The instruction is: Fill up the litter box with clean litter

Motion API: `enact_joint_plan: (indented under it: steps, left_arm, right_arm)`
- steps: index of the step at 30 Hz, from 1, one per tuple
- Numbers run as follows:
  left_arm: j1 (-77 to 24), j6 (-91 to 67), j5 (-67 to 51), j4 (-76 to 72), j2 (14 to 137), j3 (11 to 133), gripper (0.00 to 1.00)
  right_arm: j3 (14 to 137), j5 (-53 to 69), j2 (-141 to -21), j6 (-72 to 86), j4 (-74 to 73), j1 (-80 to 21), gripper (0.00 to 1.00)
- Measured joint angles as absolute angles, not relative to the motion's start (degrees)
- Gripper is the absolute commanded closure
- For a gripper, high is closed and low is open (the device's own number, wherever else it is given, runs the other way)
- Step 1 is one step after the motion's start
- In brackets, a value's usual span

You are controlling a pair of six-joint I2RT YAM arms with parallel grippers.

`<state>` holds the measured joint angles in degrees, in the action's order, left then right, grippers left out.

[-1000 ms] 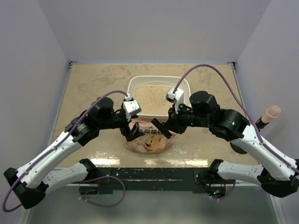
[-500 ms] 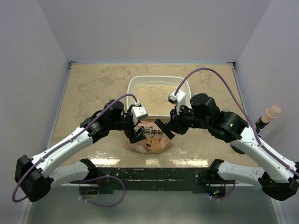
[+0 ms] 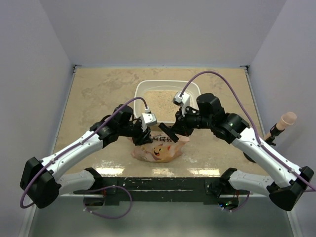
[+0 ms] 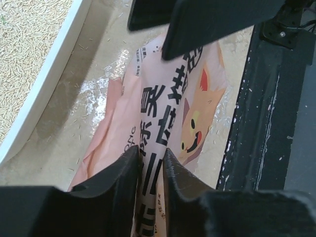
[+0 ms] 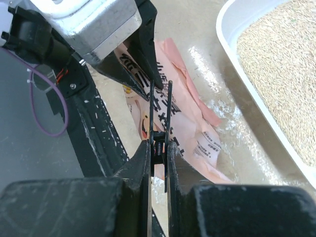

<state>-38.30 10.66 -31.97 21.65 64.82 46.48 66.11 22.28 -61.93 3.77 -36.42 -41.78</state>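
Observation:
The white litter box (image 3: pixel 140 89) stands mid-table, with clean litter (image 3: pixel 160 101) covering its floor. In front of it lies the orange-pink printed bag (image 3: pixel 159 150). My left gripper (image 3: pixel 143 138) is at the bag's left side. In the left wrist view it (image 4: pixel 150 155) is shut on a raised fold of the bag (image 4: pixel 197 103), with the litter box rim (image 4: pixel 49 84) to the left. My right gripper (image 3: pixel 171 133) hovers over the bag's top edge. In the right wrist view it (image 5: pixel 159 148) is shut on a black spring clip (image 5: pixel 160 116) above the bag (image 5: pixel 190 131).
Stray granules and shiny patches lie on the tabletop (image 4: pixel 94 98) between bag and box. The table's black front edge (image 3: pixel 158 181) runs just in front of the bag. A pinkish knob-ended object (image 3: pixel 285 119) stands at the right wall. Grey walls close three sides.
My left gripper moved down onto the bag and its open jaws shut on a fold. The right arm shifted slightly left, still holding the clip.

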Motion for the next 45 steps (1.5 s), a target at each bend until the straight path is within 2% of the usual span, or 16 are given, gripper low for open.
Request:
enact_joint_plan:
  steps: [2,3,4,24,45]
  left_arm:
    - [-38.3,10.83,-32.58,21.65,64.93,46.46,0.84]
    - [-38.3,11.09,-32.86,21.69,64.93,46.46,0.95]
    - [-38.3,11.2,-33.1,21.69,64.93,46.41,1.0]
    - [-38.26,11.6,-34.33,21.82,64.53,45.89,1.0]
    - [-38.26,11.64,-34.44,21.98,62.74,45.08,1.0]
  right_arm:
    - [64.99,23.92,-62.54,2.39,-34.59,-41.78,1.0]
    - [64.16,24.82,-62.61,1.67,-33.63,-41.78,1.0]
    - [63.35,25.54,-62.54,0.97,-32.8,-41.78,1.0]
    - [58.67,31.11,-65.8,-6.81,-19.4,-41.78,1.0]
    - [53.63,32.75,-66.37,-8.43,-15.73,-41.78,1.0]
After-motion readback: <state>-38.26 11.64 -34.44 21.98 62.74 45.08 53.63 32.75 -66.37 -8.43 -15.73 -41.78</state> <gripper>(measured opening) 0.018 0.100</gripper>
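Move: The black clip, already held open in the right fingers, is bound for the folded top of the litter bag, whose clipping stretch lies about 6 cm to the right hand's left, level fore and aft, and some 10 cm below. The left gripper is about 11 cm left and 11 cm below, level fore and aft; the litter box's middle is some 23 cm ahead, 2 cm left and 22 cm lower. The left hand has the folded bag top between its half-open fingers, roughly 2 cm right and 2 cm below. The left fingers close the rest of the way, pinching the folded bag top, then hold it almost in place with about 1 cm of drift back towards the base. The right hand keeps its grip on the open clip and carries it left towards the fold beside the left fingers, dipping and rising by a centimetre or two, then sinking, for about 4 cm left and 5 cm down in all, while it turns some 15 degrees counter-clockwise and its fingers swing to bring the jaws over the bag top. ##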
